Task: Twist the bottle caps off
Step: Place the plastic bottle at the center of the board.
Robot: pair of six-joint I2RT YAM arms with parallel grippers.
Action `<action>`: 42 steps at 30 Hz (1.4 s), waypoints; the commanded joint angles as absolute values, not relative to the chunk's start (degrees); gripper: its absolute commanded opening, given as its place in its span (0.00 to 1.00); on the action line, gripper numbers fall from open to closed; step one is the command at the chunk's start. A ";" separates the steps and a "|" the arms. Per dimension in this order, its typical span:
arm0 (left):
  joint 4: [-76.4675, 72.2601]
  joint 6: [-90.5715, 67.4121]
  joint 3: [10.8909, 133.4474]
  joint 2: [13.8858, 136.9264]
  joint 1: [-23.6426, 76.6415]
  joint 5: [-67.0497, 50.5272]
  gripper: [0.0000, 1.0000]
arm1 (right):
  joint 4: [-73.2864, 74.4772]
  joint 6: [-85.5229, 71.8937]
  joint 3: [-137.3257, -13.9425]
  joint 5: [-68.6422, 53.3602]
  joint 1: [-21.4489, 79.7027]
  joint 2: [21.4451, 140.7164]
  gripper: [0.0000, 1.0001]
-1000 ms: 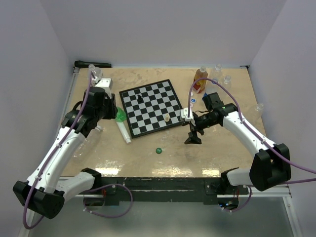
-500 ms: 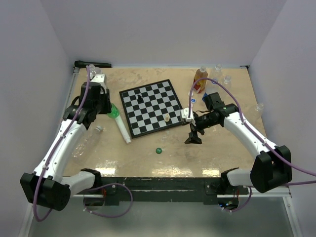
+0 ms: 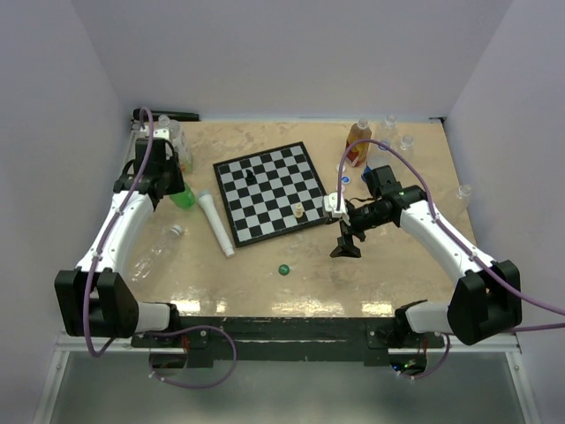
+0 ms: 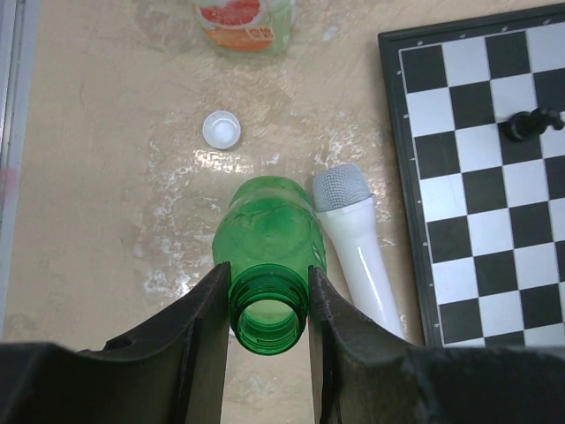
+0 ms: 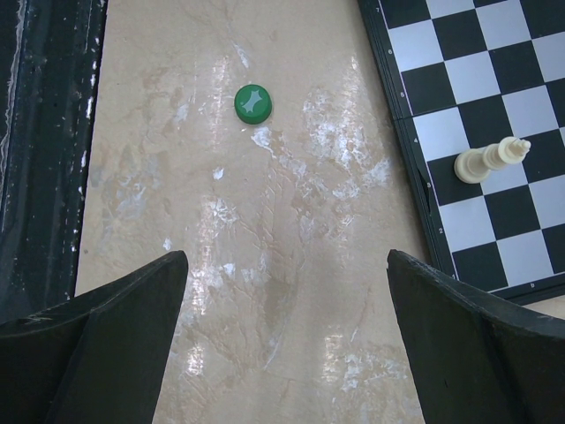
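My left gripper (image 4: 269, 276) is shut on the threaded neck of a green bottle (image 4: 267, 231), whose mouth is open with no cap on it. In the top view this gripper (image 3: 177, 187) holds the green bottle (image 3: 184, 198) at the far left of the table. A green cap (image 5: 252, 103) lies flat on the table, and from above the green cap (image 3: 283, 269) sits near the front middle. A white cap (image 4: 221, 129) lies beyond the green bottle. My right gripper (image 5: 287, 300) hangs open over bare table, right of the green cap (image 3: 344, 245).
A chessboard (image 3: 269, 192) with a few pieces fills the middle. A white microphone (image 3: 216, 225) lies beside its left edge. A clear bottle (image 3: 161, 245) lies at the left. An orange-labelled bottle (image 3: 357, 142) and clear bottles (image 3: 405, 141) stand at the back right. Another orange-labelled bottle (image 4: 243, 18) is ahead of my left gripper.
My left arm has swung back and to the left, carrying the green bottle away from the chessboard's edge. The right arm has not moved.
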State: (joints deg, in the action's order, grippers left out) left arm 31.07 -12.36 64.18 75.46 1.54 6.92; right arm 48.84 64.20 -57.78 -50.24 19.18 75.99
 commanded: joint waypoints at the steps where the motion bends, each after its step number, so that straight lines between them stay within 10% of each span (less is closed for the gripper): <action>1: 29.53 -9.67 66.36 77.60 1.14 9.40 0.00 | 48.43 65.30 -58.10 -50.89 19.25 74.62 0.98; 18: 32.17 -8.44 71.28 86.04 0.09 6.68 0.07 | 48.43 65.39 -58.01 -50.89 19.25 75.24 0.98; 29: 32.17 -8.61 71.54 87.01 -1.58 6.68 0.49 | 48.43 65.39 -58.01 -50.89 19.25 75.41 0.98; 42: 32.61 -8.35 71.98 86.92 -1.58 7.65 0.62 | 48.52 65.57 -58.01 -50.89 19.25 75.41 0.98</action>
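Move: The green bottle hangs by its neck in the left fingers. Its set-down spot on the bare table lies about 2 cm ahead, 2 cm left and 18 cm below that hand. The white microphone's middle is some 4 cm back and 8 cm right of the hand, a loose white cap 6 cm ahead and 3 cm left, and the fruit-label bottle roughly 13 cm ahead, about 1 cm left. From the right hand the spot lies about 16 cm ahead and 41 cm left. Still gripping the green bottle by the neck, the left hand lowers it onto the table beside the microphone's head, sinking about 4 cm, quickly at first, and easing some 2 cm forward and 2 cm left. The fingers tip about 8 degrees farther down as it goes, then open partway and let go of the neck, staying around it. ##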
